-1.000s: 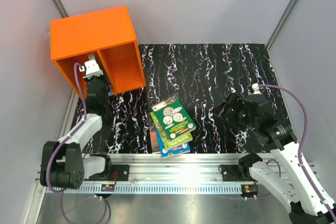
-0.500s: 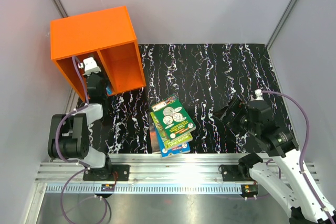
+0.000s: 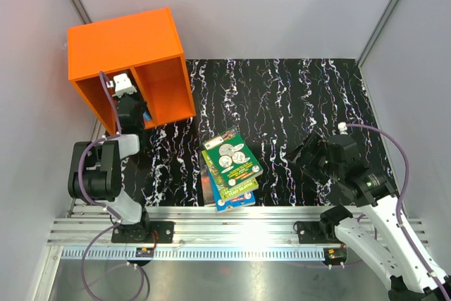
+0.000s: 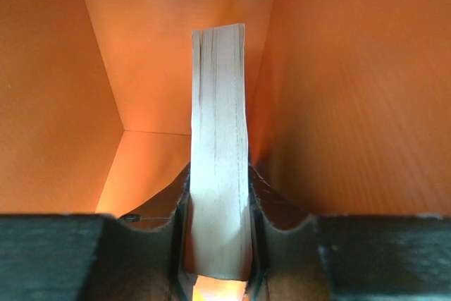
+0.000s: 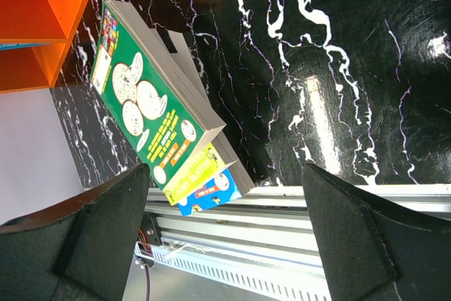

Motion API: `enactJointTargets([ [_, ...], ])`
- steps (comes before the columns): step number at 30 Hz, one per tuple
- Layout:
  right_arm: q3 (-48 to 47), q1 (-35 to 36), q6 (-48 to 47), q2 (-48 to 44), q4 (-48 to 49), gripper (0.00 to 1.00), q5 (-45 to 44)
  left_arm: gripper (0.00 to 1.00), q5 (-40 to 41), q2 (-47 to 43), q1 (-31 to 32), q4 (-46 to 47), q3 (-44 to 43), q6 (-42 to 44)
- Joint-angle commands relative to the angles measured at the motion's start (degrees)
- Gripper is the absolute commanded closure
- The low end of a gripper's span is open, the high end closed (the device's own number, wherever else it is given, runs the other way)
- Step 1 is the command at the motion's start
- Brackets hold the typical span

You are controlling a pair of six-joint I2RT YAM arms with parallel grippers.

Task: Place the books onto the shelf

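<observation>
The orange shelf stands at the back left, its two compartments facing the arms. My left gripper reaches into the left compartment, shut on one book held upright; its pale page edge rises between the fingers, close to the orange divider wall. A stack of books with a green cover on top lies near the table's front edge. My right gripper hovers open to the right of that stack, holding nothing. In the right wrist view the stack lies ahead of the wide open gripper, with the shelf at the top left.
The black marbled tabletop stretches between shelf and right arm. An aluminium rail runs along the near edge, just below the stack. Grey walls close in the left, back and right sides.
The left arm has pushed the held book slightly deeper into the left compartment, its elbow folding in. The right gripper has drifted a little toward the near edge, still open.
</observation>
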State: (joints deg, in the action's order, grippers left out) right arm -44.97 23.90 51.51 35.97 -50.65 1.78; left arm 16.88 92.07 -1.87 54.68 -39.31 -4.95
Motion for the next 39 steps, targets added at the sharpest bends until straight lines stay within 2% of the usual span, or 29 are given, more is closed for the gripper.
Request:
enactJointTargets([
  [1, -0.21, 0.09, 0.79, 0.86, 2.92, 0.04, 0.41, 0.68, -6.15, -3.38, 0.2, 4.4, -2.61, 0.9],
  [2, 0.06, 0.09, 0.88, 1.03, 3.1, 0.05, 0.5, 0.59, -6.94, -4.09, 0.2, 1.6, -3.14, 1.34],
  [6, 0.94, 0.09, 2.11, 0.86, 4.16, 0.05, 1.03, 0.41, -7.3, -7.34, 0.2, -2.11, -3.05, 1.96],
  [9, 1.46, 0.09, 2.81, 0.69, 5.21, 0.05, 1.03, 0.32, -7.57, -9.36, 0.2, -4.75, -3.05, 2.31],
  [16, 2.52, 0.09, 3.25, 0.86, 6.62, 0.05, 1.56, 0.29, -7.92, -14.9, 0.2, -9.05, -0.77, 0.38],
  [22, 3.48, 0.18, 3.69, 0.77, 7.85, 0.05, 1.56, 0.27, -9.24, -22.89, 0.29, -16.96, 0.9, -4.18],
  [29, 5.51, 0.09, 3.6, 0.95, 10.13, 0.06, 1.91, 0.19, -4.14, -30.62, 4.5, -30.39, 0.81, -7.7],
  [32, 5.77, 0.09, 2.81, 1.73, 11.19, 0.06, 1.65, 0.11, -2.47, -36.51, 5.47, -38.22, 1.52, -12.44],
  [33, 5.77, 0.09, 2.03, 2.17, 12.32, 0.06, 1.39, 0.05, -2.21, -37.92, 5.82, -40.33, 1.86, -14.28],
  [34, 5.68, 0.09, 1.5, 2.53, 12.94, 0.06, 1.3, 0.05, -1.68, -40.02, 6.26, -44.26, 2.3, -15.25],
  [36, 5.77, 0.09, -0.6, 4.54, 16.18, 0.06, 2.25, 0.01, -1.24, -45.64, 7.58, -48.15, 3.1, -17.71],
  [39, 5.77, 0.09, -4.29, 10.6, 22.06, 0.07, 7.42, 0.01, -1.24, -51.89, 10.03, -57.81, 3.36, -23.67],
])
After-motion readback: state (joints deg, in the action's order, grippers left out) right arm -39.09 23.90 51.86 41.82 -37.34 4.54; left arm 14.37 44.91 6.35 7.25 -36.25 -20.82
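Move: My left hand, deep in the left compartment of the orange shelf, still grips the near part of the upright treehouse book, whose middle is some 6 cm ahead, 1 cm to the left and 4 cm lower. The shelf divider stands about 4 cm to the right, 3 cm ahead. From my open right hand the green book is roughly 7 cm ahead, 17 cm left and 14 cm below; the yellow book under it is 2 cm ahead, 18 cm left. I open my left fingers wide and let go of the treehouse book, lifting about 4 cm as I ease back, then draw out of the compartment: some 14 cm back in all, 9 up and 7 to the right, rolling the hand's left side down about 15 degrees and turning a little clockwise. My right hand, still open, creeps forward, left and down towards the green book. ##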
